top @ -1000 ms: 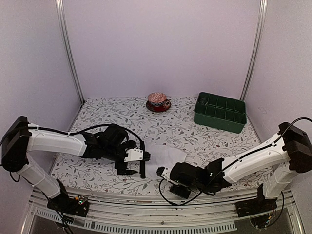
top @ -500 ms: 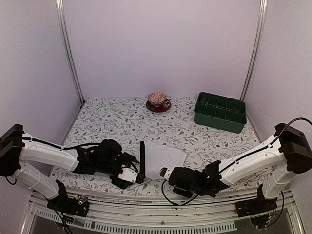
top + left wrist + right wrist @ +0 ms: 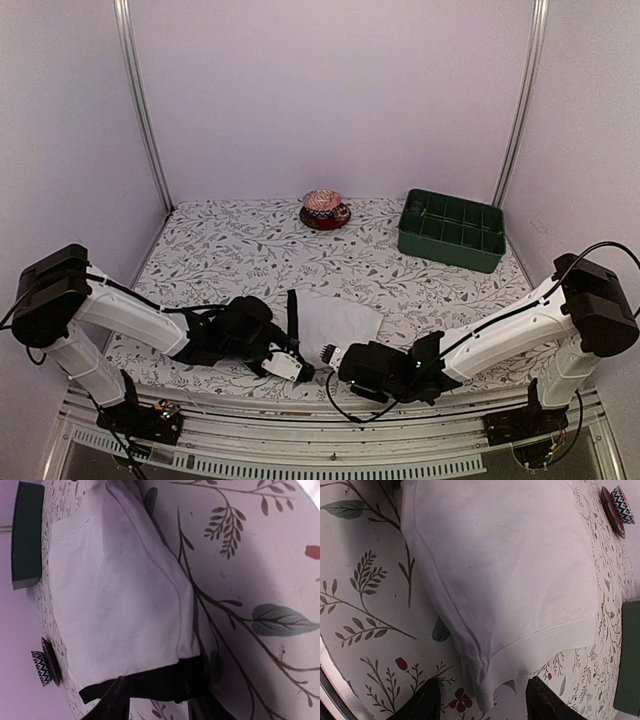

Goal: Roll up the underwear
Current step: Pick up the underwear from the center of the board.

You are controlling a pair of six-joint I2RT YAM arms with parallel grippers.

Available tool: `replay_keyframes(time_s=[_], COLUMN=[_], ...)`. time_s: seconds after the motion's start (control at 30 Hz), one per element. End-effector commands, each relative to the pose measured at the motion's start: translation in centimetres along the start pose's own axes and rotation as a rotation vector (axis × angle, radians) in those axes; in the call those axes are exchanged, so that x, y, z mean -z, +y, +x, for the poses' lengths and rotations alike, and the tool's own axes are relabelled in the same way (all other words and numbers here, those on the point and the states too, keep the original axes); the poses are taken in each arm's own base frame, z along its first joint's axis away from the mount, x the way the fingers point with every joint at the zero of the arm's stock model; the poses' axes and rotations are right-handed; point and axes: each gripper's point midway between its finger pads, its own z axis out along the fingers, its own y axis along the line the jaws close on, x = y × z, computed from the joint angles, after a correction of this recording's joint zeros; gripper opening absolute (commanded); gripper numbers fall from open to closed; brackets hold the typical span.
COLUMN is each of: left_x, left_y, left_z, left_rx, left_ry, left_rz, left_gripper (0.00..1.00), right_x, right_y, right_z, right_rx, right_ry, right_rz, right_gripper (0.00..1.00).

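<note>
The white underwear [image 3: 335, 322] lies flat near the table's front edge, with its black waistband [image 3: 292, 318] along its left side. My left gripper [image 3: 303, 369] is open at the near end of the waistband. In the left wrist view its fingertips [image 3: 116, 701] straddle the black waistband [image 3: 150, 684] at the corner of the white cloth [image 3: 115, 605]. My right gripper [image 3: 333, 354] is open at the near right corner. In the right wrist view the folded leg-hem corner [image 3: 482, 692] of the white underwear [image 3: 505, 565] lies between the spread fingers [image 3: 422, 702]. The black striped brief is out of view.
A green compartment tray [image 3: 451, 231] stands at the back right. A patterned cup on a red saucer [image 3: 324, 210] stands at the back middle. The table's front edge runs just below both grippers. The tablecloth [image 3: 220, 245] has a leaf pattern.
My left gripper has swung from the waistband's left side to its near end, low at the front edge. My right gripper has crept left to the cloth's near corner.
</note>
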Motion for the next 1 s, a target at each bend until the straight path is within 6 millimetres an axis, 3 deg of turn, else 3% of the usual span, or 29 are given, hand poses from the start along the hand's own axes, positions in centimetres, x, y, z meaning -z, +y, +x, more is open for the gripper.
replay_keyframes(time_s=[0.0,0.07,0.13,0.17,0.37,0.5,0.83,0.97], left_x=[-0.6,-0.7,-0.8,-0.8,0.1,1.6,6.2,7.4], left_y=[-4.9,-4.9,-4.9,-4.7,-4.0,-3.8,-5.3,-5.5], left_z=[1.9,1.7,1.4,1.3,0.3,-0.4,-1.6,-2.3], left_rx=[-0.069,-0.068,-0.062,-0.055,-0.018,0.011,0.078,0.101], left_ry=[0.082,0.076,0.069,0.065,0.014,-0.045,-0.167,-0.205], left_rz=[0.142,0.146,0.149,0.146,0.132,0.154,0.309,0.35], left_gripper=[0.35,0.26,0.05,0.0,0.0,0.0,0.0,0.0], right_x=[-1.4,-1.8,-2.2,-2.4,-2.2,-0.3,7.8,9.3], right_y=[1.2,1.0,0.8,0.8,0.4,1.4,4.8,4.9], right_z=[1.5,1.7,1.9,2.1,1.8,0.6,-2.4,-3.4], right_rx=[0.139,0.157,0.164,0.165,0.17,0.143,0.054,0.034], right_ry=[0.058,0.068,0.077,0.08,0.055,-0.002,-0.143,-0.148], right_rz=[-0.014,-0.015,-0.023,-0.026,-0.047,-0.157,-0.575,-0.635], right_gripper=[0.56,0.47,0.35,0.3,0.04,0.02,0.02,0.02])
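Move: The white underwear lies flat, its middle about 8 cm ahead of the left hand and 9 cm to its right, some 2 cm lower; the near end of its black waistband is already between that hand's open fingers. From the right hand the middle is roughly 10 cm ahead and 6 cm to the left, also 2 cm lower, the near corner of the hem between the half-open fingers. The green box stands about 34 cm ahead of the right hand and 20 cm to its right. Both hands first dip about 1 cm and shut, the left pinching the near end of the black waistband and, slightly later, the right pinching the near corner of the hem. Keeping their grips, both then draw the near edge back towards the robot and up, the left about 6 cm back, 3 cm up and 3 cm left, the right nearly 8 cm back and 6 cm up, with the right wrist tipping some 20 degrees and turning about as much counter-clockwise. ##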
